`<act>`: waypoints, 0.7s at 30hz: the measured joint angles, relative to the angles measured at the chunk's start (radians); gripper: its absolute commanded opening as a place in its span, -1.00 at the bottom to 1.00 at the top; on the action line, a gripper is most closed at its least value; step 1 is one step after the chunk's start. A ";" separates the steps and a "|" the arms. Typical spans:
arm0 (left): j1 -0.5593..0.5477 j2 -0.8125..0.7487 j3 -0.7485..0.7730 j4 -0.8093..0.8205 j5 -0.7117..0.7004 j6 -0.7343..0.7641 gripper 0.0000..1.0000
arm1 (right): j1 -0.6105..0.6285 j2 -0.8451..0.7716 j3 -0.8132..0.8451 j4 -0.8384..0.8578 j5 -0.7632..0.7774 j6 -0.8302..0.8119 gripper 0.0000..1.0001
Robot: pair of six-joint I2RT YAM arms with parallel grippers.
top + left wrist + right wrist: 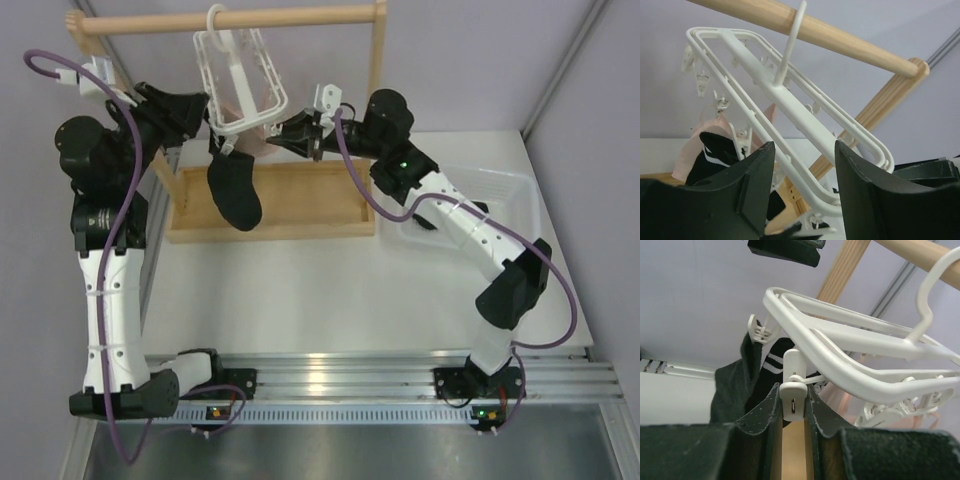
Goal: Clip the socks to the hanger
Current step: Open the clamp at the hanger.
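The white hanger (240, 70) hangs by its hook from the wooden rod. One black sock (235, 192) dangles below it. In the right wrist view a striped black sock (774, 362) hangs behind the clips. My right gripper (793, 388) is shut on a small white clip (794, 402) at the hanger's (850, 365) near corner, pinching its sides. My left gripper (802, 150) is open, its fingers straddling the hanger's (790, 107) frame bars with a gap on the left side. In the top view, the left gripper (207, 113) and right gripper (278, 133) flank the hanger.
A wooden rack, with its rod (230, 20) and tray-like base (300, 200), stands at the back. A pale pink cloth (687, 155) hangs from the hanger beside the sock (715, 145). A clear plastic bin (495, 190) sits at the right under my right arm.
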 measured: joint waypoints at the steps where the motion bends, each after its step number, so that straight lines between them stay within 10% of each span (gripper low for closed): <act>1: 0.000 -0.012 0.000 -0.011 0.010 0.002 0.11 | 0.010 0.006 0.010 -0.006 0.006 -0.003 -1.00; 21: 0.005 -0.200 -0.226 -0.039 0.328 -0.006 0.09 | 0.103 0.073 0.072 -0.101 0.171 0.016 -1.00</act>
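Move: The clip with the black sock, at the near end of the hanger, sits about 3 cm back, 4 cm to the right and 6 cm below my left hand; the sock's middle is roughly 8 cm lower. The clip pinched in my right fingers is about 11 cm to the right of my left hand, 2 cm back and 7 cm below. From my right hand, the sock's clip lies some 7 cm to the left, 1 cm back and 1 cm higher. I draw my empty left hand back about 7 cm, and to the right and down by around 5 cm each, towards the hanger's near end and the clip in my right fingers, swinging it nearly 20 degrees clockwise, fingers still half open. My right hand keeps its pinch on that clip and carries it some 4 cm left, then also sinks a little. ##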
